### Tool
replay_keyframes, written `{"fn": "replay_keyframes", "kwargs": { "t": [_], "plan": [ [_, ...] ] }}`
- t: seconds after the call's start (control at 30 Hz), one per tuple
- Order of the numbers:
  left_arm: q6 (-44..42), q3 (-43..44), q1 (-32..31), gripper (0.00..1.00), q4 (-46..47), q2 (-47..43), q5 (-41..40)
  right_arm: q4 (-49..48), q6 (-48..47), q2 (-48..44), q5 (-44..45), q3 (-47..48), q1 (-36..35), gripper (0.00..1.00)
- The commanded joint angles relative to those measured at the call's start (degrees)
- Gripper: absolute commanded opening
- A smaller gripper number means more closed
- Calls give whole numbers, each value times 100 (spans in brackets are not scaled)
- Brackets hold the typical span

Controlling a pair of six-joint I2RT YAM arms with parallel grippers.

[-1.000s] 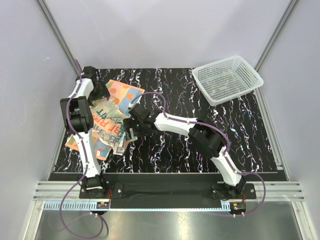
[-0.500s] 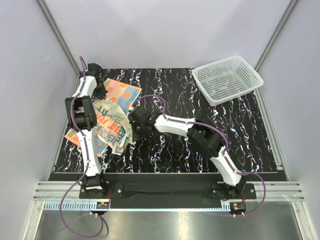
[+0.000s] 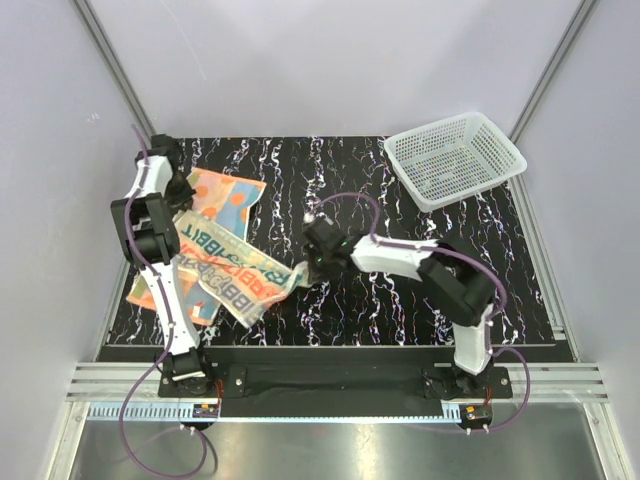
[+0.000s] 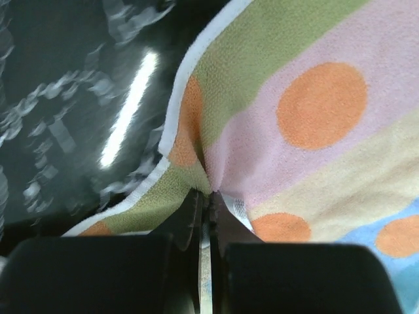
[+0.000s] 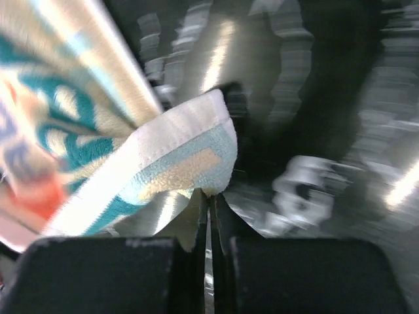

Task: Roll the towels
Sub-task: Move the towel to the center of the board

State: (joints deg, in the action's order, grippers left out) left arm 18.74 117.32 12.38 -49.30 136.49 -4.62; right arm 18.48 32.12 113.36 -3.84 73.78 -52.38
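The cream towel [image 3: 235,268] with teal and orange lettering stretches in a crumpled band across the left of the table. My right gripper [image 3: 304,266] is shut on its right corner. In the right wrist view that white-hemmed corner [image 5: 190,150] is pinched at my right gripper [image 5: 209,195]. The orange patch-and-dot towel [image 3: 228,195] lies underneath, showing at the back and again as the orange towel's near end [image 3: 150,290]. My left gripper [image 3: 179,200] is at its left edge. In the left wrist view my left gripper [image 4: 208,193] is shut on a fold of the dotted towel [image 4: 308,124].
A white mesh basket [image 3: 455,158] stands at the back right corner of the black marbled table [image 3: 400,200]. The left arm's elbow [image 3: 140,225] rises close to the left wall. A purple cable [image 3: 345,200] loops over the right arm.
Both grippers have gone from open to shut on cloth. My right gripper has pulled the cream towel's corner rightward and nearer, stretching it out. The left gripper has shifted left.
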Motion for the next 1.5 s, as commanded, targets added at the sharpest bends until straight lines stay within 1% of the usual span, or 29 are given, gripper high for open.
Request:
{"fn": "replay_keyframes", "kwargs": {
  "t": [0.0,0.07,0.1,0.17,0.27,0.33,0.37,0.4,0.43,0.47,0.5,0.6,0.63,0.73,0.8,0.83,0.87,0.9,0.93,0.97,1.0,1.03,1.07,1.13,1.17,1.23,1.3,1.47],
  "plan": [
    [155,-104,554,0,114,-543,-556,1209,-232,-944,1092,-573,359,0],
    [191,-104,669,0,131,-588,-662,1682,-329,-1236,1410,-741,421,0],
    [200,-86,695,0,148,-605,-680,1816,-338,-1542,1534,-907,483,0],
    [209,36,722,0,105,-562,-750,2088,-321,-1816,1806,-1084,544,0],
    [147,440,722,0,-10,-413,-943,2474,-189,-2256,2132,-1357,755,0],
    [25,783,713,0,-62,-264,-970,2572,-180,-2555,2194,-1541,956,0],
    [-28,854,713,8,-54,-228,-840,2590,-188,-2739,2194,-1603,1001,0],
    [-107,889,713,20,-19,-210,-717,2582,-223,-2819,2151,-1656,1036,0],
    [-134,828,713,34,86,-201,-602,2573,-250,-2889,2037,-1665,1046,0],
    [-125,758,722,44,113,-193,-549,2608,-233,-2951,2027,-1665,1046,0],
    [-108,697,704,52,166,-193,-522,2669,-224,-2951,2027,-1604,1046,0],
    [-195,573,652,66,245,-105,-478,2863,-188,-2881,2010,-1455,1054,0],
    [-204,564,625,99,210,-26,-487,2898,-197,-2872,1992,-1437,1046,0],
    [-196,337,546,99,306,-113,-504,2863,-224,-2863,1931,-1445,1046,0],
    [-161,3,529,99,438,-236,-539,2758,-241,-2837,1782,-1419,1046,0],
    [-143,-68,537,99,517,-350,-574,2670,-267,-2846,1346,-1410,1037,5],
    [-143,-156,537,99,561,-386,-592,2348,-328,-2889,994,-1410,1046,15],
    [-160,-148,537,99,596,-403,-592,2136,-303,-2907,616,-1436,1037,27],
    [-160,-104,563,99,588,-360,-592,1907,-242,-2925,-136,-1471,1037,57],
    [-152,-25,590,99,562,-299,-575,1444,-76,-2916,-448,-1515,1037,68],
    [-134,236,599,99,501,-228,-505,1230,22,-2855,-678,-1585,1037,74],
    [-117,343,625,99,378,-71,-470,1054,118,-2768,-950,-1595,1037,77],
    [-108,423,634,99,342,-9,-417,835,276,-2532,-1013,-1577,1037,80],
    [-99,450,634,99,455,19,-329,623,391,-2258,-1014,-1490,1037,81],
    [-90,441,634,99,500,18,-285,430,522,-2109,-1023,-1454,1037,80],
    [-64,476,634,99,570,10,-101,27,768,-1434,-1110,-1279,1037,81],
    [-20,476,634,99,579,-16,-39,-212,953,-1064,-1268,-1147,1037,80],
    [173,117,643,99,737,-183,286,-845,1612,-124,-1383,-796,1037,79]
  ]
}}
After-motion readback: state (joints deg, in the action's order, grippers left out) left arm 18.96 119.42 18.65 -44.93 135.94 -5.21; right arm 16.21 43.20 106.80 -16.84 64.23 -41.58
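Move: At the rabbit towel's two ends, both hands are low and shut on cloth. The towel's middle lies about 22 cm left and 4 cm ahead of the right hand, and some 21 cm back and 17 cm right of the left. From the right hand the board centre is roughly 11 cm ahead and 6 cm right. From the left hand the upper dotted towel's middle is level and 12 cm right. Pulling its end of the rabbit towel up about 8 cm and rightwards, the right hand goes on to some 21 cm right, rolling its left side down, then opens and swings back left about 16 cm, sinking to the right hem. The left draws its pinched cloth back 6 cm, opens, rises away forward and left, dips and hovers open over that corner. ##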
